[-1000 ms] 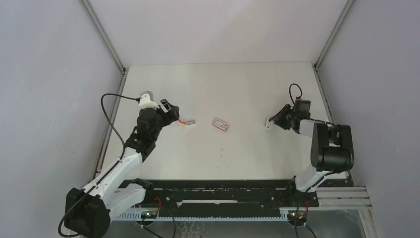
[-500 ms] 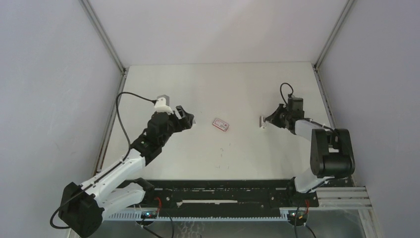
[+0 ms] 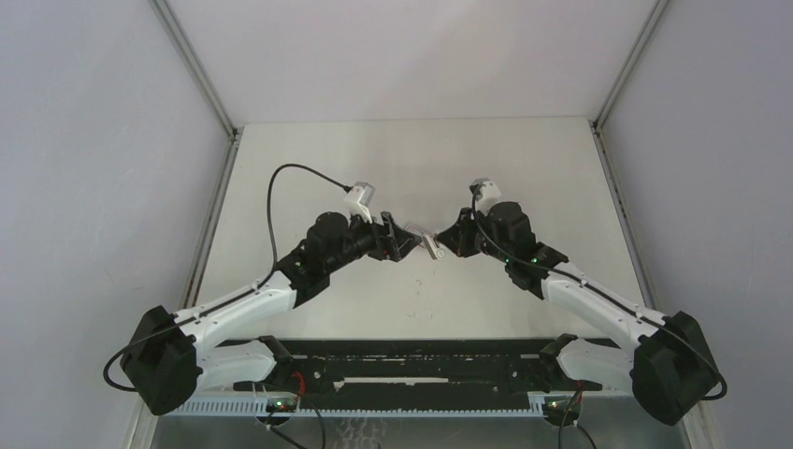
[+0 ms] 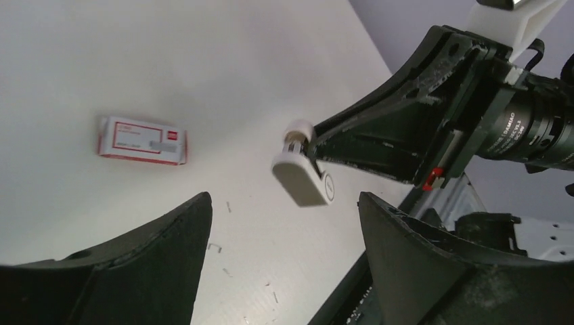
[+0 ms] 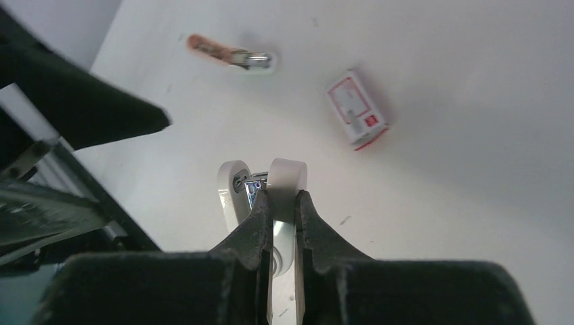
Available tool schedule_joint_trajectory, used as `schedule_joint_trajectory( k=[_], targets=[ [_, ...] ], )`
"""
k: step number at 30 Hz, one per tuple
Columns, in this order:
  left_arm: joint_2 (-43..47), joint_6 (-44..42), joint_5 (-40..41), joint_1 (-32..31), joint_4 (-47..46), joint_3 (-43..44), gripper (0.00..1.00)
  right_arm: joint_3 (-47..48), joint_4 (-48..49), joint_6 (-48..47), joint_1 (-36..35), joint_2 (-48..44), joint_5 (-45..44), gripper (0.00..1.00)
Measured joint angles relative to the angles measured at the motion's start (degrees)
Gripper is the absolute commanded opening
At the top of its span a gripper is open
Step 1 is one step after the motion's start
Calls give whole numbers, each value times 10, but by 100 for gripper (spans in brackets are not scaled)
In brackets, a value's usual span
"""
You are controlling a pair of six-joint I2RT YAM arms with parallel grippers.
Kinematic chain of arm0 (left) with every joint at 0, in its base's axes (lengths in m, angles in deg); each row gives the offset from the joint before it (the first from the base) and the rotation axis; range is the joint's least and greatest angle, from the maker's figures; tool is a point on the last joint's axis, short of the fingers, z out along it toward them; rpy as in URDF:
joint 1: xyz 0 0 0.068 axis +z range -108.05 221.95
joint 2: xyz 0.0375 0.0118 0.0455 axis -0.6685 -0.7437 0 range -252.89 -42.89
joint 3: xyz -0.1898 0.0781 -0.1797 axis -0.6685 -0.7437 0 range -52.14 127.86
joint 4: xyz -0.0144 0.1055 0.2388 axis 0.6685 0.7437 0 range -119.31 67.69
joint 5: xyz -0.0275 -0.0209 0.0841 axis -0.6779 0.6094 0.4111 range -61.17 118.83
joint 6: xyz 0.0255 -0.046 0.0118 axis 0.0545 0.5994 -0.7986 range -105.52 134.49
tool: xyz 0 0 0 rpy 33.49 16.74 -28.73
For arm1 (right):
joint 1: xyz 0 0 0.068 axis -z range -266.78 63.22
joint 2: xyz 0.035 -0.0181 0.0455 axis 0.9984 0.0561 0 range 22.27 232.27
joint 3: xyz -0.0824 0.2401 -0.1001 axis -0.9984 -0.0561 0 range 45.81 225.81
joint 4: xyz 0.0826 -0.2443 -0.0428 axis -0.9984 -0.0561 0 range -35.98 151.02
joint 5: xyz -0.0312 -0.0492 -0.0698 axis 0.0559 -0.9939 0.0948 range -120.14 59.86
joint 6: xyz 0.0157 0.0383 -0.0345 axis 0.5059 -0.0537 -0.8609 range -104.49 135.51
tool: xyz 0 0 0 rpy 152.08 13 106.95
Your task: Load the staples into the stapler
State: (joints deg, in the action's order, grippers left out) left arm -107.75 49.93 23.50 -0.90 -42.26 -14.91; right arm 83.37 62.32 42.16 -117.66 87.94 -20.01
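My right gripper (image 5: 283,200) is shut on the white stapler (image 5: 287,177), which it holds above the table; the stapler's metal inside shows at the left finger. In the top view that gripper (image 3: 447,241) and the stapler (image 3: 431,246) hang at the table's middle. Facing them, my left gripper (image 3: 400,243) stands open with nothing in it. In the left wrist view the stapler (image 4: 304,177) floats just beyond that gripper (image 4: 284,198). The staples (image 4: 142,140), a pink-red box with a white label, lie flat on the table; the right wrist view also shows the staples (image 5: 357,108).
A small pink and silver clip-like piece (image 5: 230,55) lies on the table beyond the left gripper's finger (image 5: 88,101). Loose single staples (image 4: 216,247) are scattered on the white table (image 3: 309,159). Grey walls close in both sides and the back.
Both arms have swung in to the table's middle. The right gripper closed on the white stapler and carried it left from the right side. The left gripper left the clip-like piece.
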Motion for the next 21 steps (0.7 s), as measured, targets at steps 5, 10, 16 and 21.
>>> schedule_joint_trajectory(
  k=[5,10,16,21],
  targets=[
    [0,0,-50,-1,-29,0,84,-2,0,-17,-46,-48,0,0],
    [-7,0,-76,-2,-38,0,83,-2,0,-38,-64,-82,0,0],
    [-26,0,-95,-11,-38,5,73,-2,1,-59,-81,-96,4,0],
    [-37,1,-106,-17,-40,19,53,-2,0,-67,-90,-96,5,0]
  ],
)
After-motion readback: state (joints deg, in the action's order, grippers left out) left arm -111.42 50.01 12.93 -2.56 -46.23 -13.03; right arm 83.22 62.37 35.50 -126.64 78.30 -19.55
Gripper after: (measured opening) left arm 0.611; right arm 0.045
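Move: The right fingers already hold the white stapler just off their tips. From the open left hand it lies about 8 cm to the right, 2 cm ahead and 5 cm lower. Counted from the right hand, the left gripper is some 9 cm to the left, 2 cm back and 5 cm higher. On the table, the staples box sits about 10 cm ahead of the left hand, 6 cm right and 18 cm below; the pink stapler is about 11 cm ahead of that hand, 9 cm left and just as low. Still pinching the white stapler, the right hand brings it up about 5 cm, back nearly as far and a little left, fingers tipping up and swinging counter-clockwise some 10 degrees. The left hand comes to meet it, about 4 cm right and back, turning slightly clockwise, and late on its fingers start closing around the stapler's near end; a touch can't be made out. ##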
